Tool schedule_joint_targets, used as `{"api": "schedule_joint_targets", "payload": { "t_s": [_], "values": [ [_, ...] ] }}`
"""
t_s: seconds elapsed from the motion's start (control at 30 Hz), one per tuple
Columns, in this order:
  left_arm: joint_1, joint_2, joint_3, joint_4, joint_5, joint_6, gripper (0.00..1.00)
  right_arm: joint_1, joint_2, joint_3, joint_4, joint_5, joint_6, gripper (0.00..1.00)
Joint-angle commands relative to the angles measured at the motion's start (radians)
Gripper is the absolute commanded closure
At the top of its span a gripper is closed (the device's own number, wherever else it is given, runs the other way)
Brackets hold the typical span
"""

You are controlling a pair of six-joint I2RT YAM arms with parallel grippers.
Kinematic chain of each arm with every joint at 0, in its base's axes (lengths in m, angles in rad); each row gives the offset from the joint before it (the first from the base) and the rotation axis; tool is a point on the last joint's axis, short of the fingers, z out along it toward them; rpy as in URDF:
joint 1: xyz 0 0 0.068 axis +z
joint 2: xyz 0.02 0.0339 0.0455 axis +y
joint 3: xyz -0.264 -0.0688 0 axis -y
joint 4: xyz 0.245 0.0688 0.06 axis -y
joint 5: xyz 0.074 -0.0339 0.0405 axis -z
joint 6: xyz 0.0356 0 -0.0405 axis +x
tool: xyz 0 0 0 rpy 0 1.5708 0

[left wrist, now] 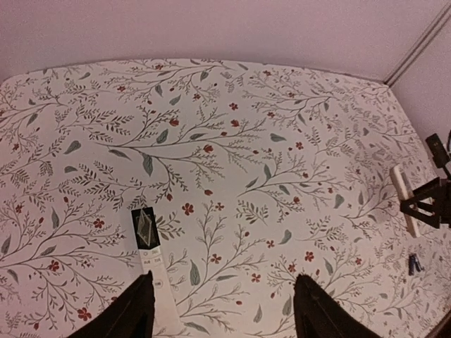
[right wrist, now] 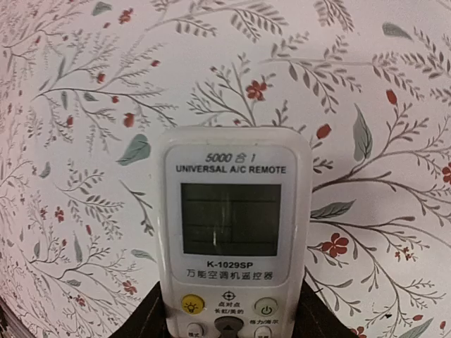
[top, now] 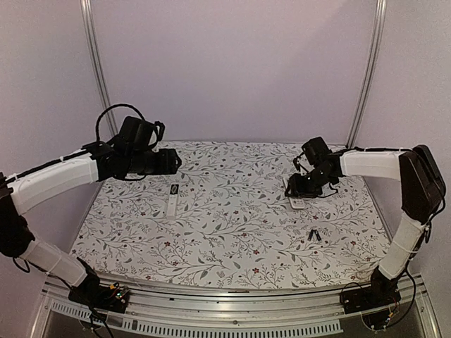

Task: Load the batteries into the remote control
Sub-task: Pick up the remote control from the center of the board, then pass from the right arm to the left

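A white A/C remote control (right wrist: 232, 232) is held face up just above the floral cloth, screen toward the top of the right wrist view. My right gripper (right wrist: 232, 313) has a dark finger pressed against each long side of it, shut on it; from above the remote (top: 297, 202) pokes out under that gripper (top: 296, 189). Two small dark batteries (top: 314, 236) lie side by side on the cloth nearer the front, also seen as batteries (left wrist: 414, 263) at the right edge of the left wrist view. My left gripper (left wrist: 222, 282) hangs open above the cloth, holding nothing.
A slim white remote with a black top (left wrist: 149, 260) lies under my left gripper's left finger (left wrist: 134, 310); from above this slim remote (top: 173, 199) is left of centre. The table's right edge (top: 380, 218) runs well away from the batteries. Walls stand behind.
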Motion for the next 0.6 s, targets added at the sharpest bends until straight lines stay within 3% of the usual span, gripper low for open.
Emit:
{"api": "schedule_joint_targets", "payload": {
  "t_s": [0.0,0.07,0.23,0.43,0.57],
  "values": [
    [-0.104,-0.174,-0.067,0.291,-0.015,0.155,0.34,0.006,-0.233,0.0,0.197,-0.344,-0.173,0.78],
    [-0.158,-0.24,-0.111,0.409,0.016,0.233,0.33,0.013,-0.321,-0.001,0.278,-0.514,-0.216,0.79],
    [-0.22,-0.304,-0.147,0.628,0.302,0.285,0.23,0.09,-0.466,-0.023,0.537,-0.837,-0.267,0.78],
    [-0.337,-0.241,-0.056,0.694,0.487,0.343,0.01,0.235,-0.482,0.041,0.622,-0.951,-0.311,0.78],
    [-0.385,-0.18,0.005,0.695,0.554,0.366,0.0,0.281,-0.465,0.072,0.623,-0.941,-0.332,0.79]
  ]
}}
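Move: The right hand already grips the remote control a few centimetres above the table; its raised meeting spot is roughly 35 cm above, 19 cm back and 17 cm left. The two batteries lie about 16 cm back from the hand, 5 cm right and 5 cm below. From the left hand the remote control is some 44 cm right, 2 cm ahead and 15 cm below, the slim white remote 2 cm ahead, 2 cm left and 20 cm below. Right hand lifts the remote 35 cm, back and left, levelling; opening left hand rises 20 cm, back and right. ##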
